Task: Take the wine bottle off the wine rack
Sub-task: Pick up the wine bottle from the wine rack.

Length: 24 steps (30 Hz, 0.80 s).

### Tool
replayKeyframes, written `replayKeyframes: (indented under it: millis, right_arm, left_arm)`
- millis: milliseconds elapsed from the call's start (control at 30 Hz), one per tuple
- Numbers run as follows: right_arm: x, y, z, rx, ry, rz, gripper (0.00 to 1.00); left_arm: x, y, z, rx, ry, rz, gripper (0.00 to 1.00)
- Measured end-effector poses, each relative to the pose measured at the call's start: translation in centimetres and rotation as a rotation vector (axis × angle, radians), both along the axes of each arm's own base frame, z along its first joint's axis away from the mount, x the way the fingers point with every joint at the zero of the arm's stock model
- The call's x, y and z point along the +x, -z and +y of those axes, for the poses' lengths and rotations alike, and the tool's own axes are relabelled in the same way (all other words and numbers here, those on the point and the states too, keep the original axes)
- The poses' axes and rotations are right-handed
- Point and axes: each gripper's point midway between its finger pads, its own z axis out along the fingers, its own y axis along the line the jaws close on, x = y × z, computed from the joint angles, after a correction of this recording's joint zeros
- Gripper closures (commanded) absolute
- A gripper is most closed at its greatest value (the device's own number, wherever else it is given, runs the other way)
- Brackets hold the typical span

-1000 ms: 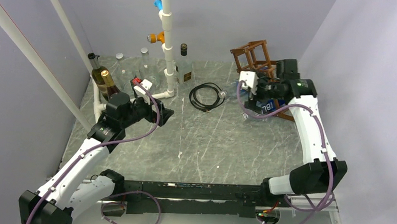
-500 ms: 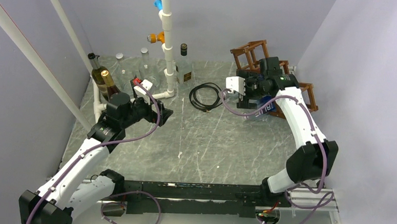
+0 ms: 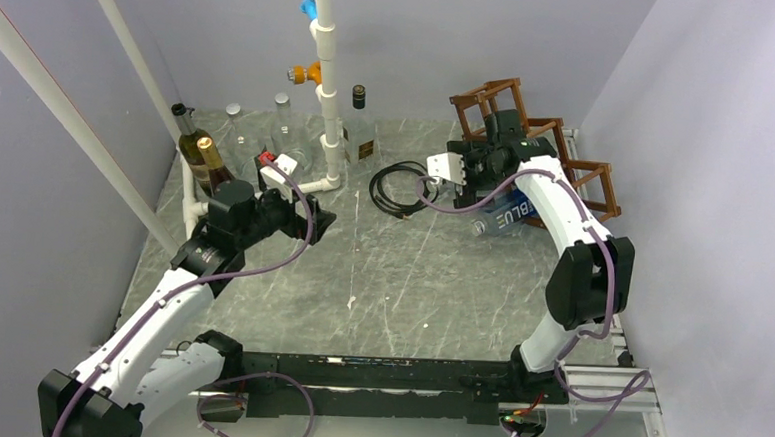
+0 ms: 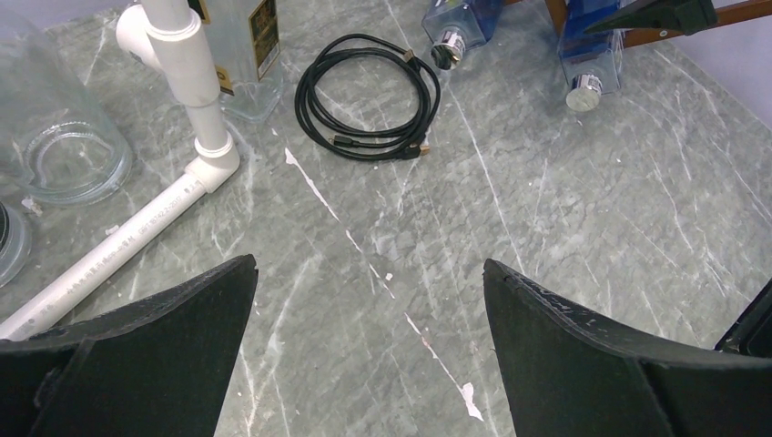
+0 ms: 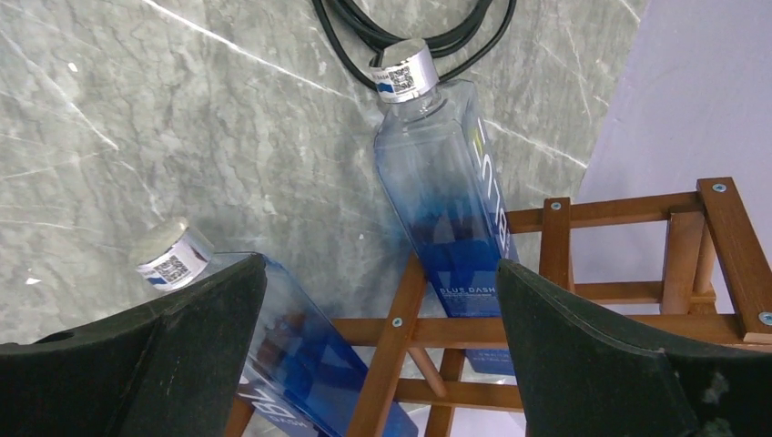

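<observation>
The reddish-brown wine rack [image 3: 591,179] stands at the back right, and its bars [image 5: 555,214] fill the lower right of the right wrist view. Two blue wine bottles lie in it with silver caps pointing out over the table: one [image 5: 451,191] further out, one [image 5: 300,355] under my left finger. The top view shows one blue bottle [image 3: 509,217] below the arm. My right gripper [image 5: 380,264] hangs open just above them and the rack's front bar, holding nothing. My left gripper [image 4: 369,262] is open over bare table at the left [image 3: 318,218].
A coiled black cable [image 3: 403,187] lies just left of the bottle caps. A white PVC pipe stand [image 3: 328,95], a clear labelled bottle [image 3: 360,127], glass jars [image 4: 55,150] and upright dark bottles [image 3: 201,159] crowd the back left. Walls close both sides.
My right arm folded its elbow in and lowered and turned the gripper, still over the rack's front. The left arm stayed put.
</observation>
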Motion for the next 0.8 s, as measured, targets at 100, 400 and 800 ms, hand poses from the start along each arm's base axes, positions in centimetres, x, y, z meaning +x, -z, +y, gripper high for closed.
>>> replayKeyframes:
  millis: [100, 400, 800]
  right_arm:
    - [0.7, 0.4, -0.1, -0.019, -0.001, -0.009, 0.00]
    - [2.4, 2.2, 0.0, -0.056, -0.038, -0.010, 0.00]
    - [4.7, 5.0, 0.7, -0.118, -0.161, -0.021, 0.00]
  left_arm:
    - [0.1, 0.0, 0.1, 0.001, -0.007, 0.000, 0.00]
    - [0.3, 0.2, 0.4, 0.004, -0.018, 0.004, 0.00]
    - [0.7, 0.5, 0.7, 0.009, -0.029, 0.012, 0.00]
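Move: Some 6 cm ahead of the open right hand, 3 cm to its left and 11 cm below lies the blue wine bottle, its cap pointing left and back out of the rack. A second blue bottle is about 8 cm back of it and 8 cm to its right. The rack's middle is about 8 cm ahead and 8 cm right of the hand, the coiled cable 18 cm left and 1 cm ahead. From the left hand the wine bottle lies about 13 cm ahead and 33 cm right, 18 cm down. Closing in from above on the farther wine bottle, the right hand travels forward and down in about equal parts, roughly 5 cm each, first more forward, then steeply down, then forward again at the end. The wrist turns some 10 degrees counter-clockwise and the fingers steepen slightly, staying wide open to either side of the bottle's line, not yet touching the glass. ##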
